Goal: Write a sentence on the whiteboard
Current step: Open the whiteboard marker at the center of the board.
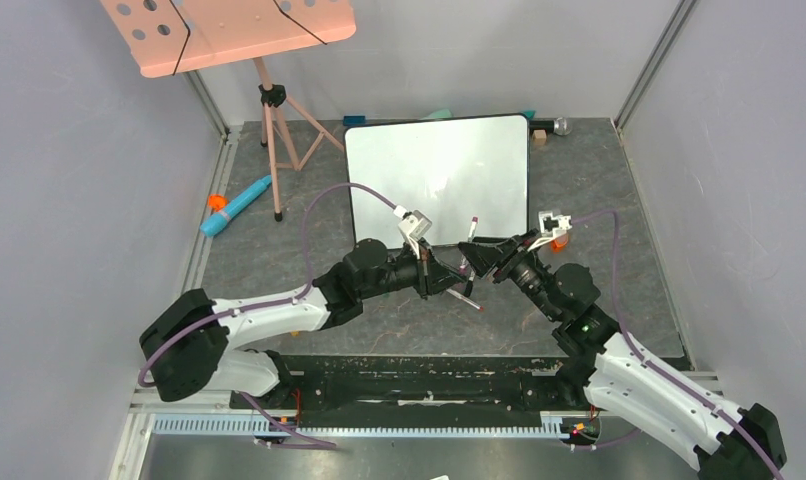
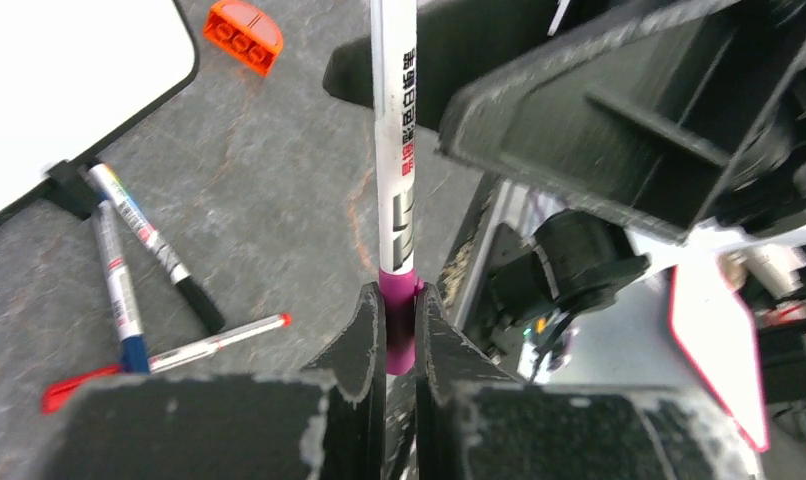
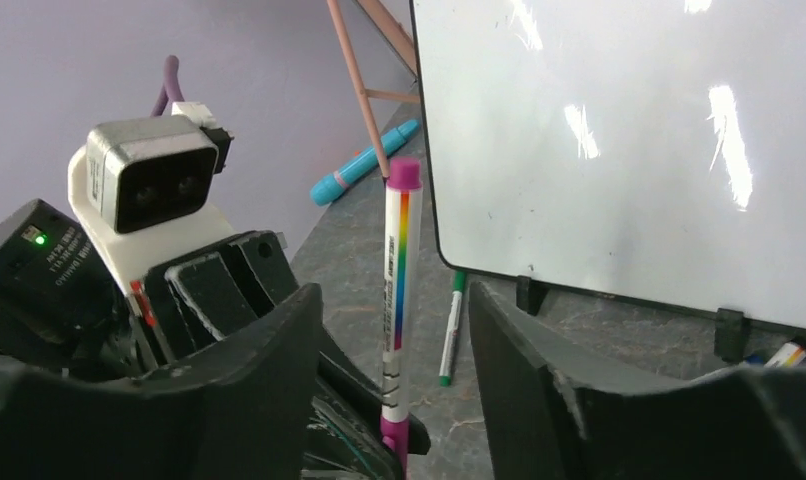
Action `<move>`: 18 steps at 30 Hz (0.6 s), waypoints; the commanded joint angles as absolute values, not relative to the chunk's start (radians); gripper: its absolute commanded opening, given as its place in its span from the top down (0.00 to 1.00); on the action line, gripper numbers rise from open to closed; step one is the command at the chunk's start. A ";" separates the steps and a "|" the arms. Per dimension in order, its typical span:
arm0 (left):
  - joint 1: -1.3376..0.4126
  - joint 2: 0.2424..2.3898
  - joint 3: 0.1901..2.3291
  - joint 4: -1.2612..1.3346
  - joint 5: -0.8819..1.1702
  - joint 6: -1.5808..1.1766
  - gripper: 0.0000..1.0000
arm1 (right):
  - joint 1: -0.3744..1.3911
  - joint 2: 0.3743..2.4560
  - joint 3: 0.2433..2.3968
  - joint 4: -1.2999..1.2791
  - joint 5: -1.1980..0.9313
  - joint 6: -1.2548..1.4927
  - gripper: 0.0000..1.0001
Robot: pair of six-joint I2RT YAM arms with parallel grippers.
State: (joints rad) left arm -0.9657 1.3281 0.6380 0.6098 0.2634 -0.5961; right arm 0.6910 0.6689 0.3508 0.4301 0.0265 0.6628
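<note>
The whiteboard [image 1: 439,175] stands at the back centre, glossy and blank, and its corner [image 2: 69,80] and lower edge [image 3: 619,140] also show. The sentence is not in view. In front of the board a white marker [image 2: 396,150] with a rainbow stripe [image 3: 397,290] stands upright between the two grippers. My left gripper [image 2: 401,295] is shut on its magenta end, seen from above at the arm's tip [image 1: 449,275]. My right gripper [image 3: 394,300] is open. Its fingers stand well apart on either side of the marker's barrel, not touching it [image 1: 484,255].
Loose markers [image 2: 129,260] and a red pen [image 2: 169,355] lie by the board's near clip foot. A green marker [image 3: 451,325] lies below the board's edge. An orange block [image 2: 244,35], a blue tube [image 1: 237,205] and a pink perforated board on a tripod [image 1: 229,30] stand around.
</note>
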 commanded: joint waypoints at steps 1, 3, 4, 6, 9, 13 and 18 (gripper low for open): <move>-0.969 1.250 0.685 0.429 0.259 -0.350 0.98 | 0.695 0.645 0.450 0.272 0.038 0.584 0.33; -0.969 1.205 0.696 0.324 0.250 -0.238 0.98 | 0.695 0.659 0.535 0.126 0.012 0.517 0.26; -0.969 1.189 0.707 0.255 0.240 -0.195 0.98 | 0.695 0.672 0.581 0.036 0.004 0.479 0.23; -0.969 1.160 0.748 0.098 0.275 -0.072 0.98 | 0.694 0.710 0.692 -0.147 -0.028 0.407 0.17; -0.968 1.115 0.784 -0.080 0.370 0.095 0.98 | 0.694 0.797 0.852 -0.341 -0.167 0.293 0.07; -0.969 1.065 0.811 -0.243 0.389 0.258 0.98 | 0.693 0.945 1.036 -0.595 -0.338 0.201 0.06; -0.968 1.034 0.820 -0.340 0.342 0.399 0.98 | 0.693 0.997 1.067 -0.618 -0.452 0.187 0.08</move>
State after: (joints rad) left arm -0.9661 1.0622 0.7849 -0.1974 0.3408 0.1837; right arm 0.6910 0.9691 1.0359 -0.4618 -0.3004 0.2550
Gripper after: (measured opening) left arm 0.093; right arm 0.937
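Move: The purple-capped marker leans forward and up out of the left fingers, which already pinch its cap; its middle is about 2 cm ahead of and 4 cm above them. From the right hand, whose fingers have just loosened around the barrel, it lies about 1 cm back and 1 cm below. About 18 cm below the left hand are the red marker, 2 cm ahead and 1 cm right, and the blue one, 6 cm ahead and 1 cm right; the whiteboard's centre is some 23 cm ahead and 4 cm left. The purple-capped marker, still pinched by its cap, is carried by the left hand about 7 cm left, out from between the right fingers, and a little back, while the wrist rolls and tips its fingers down some 30 degrees. The right fingers spread from partly to almost fully open; that hand rises about 4 cm, then sinks partway while drifting left and back, rolling and turning counter-clockwise. ##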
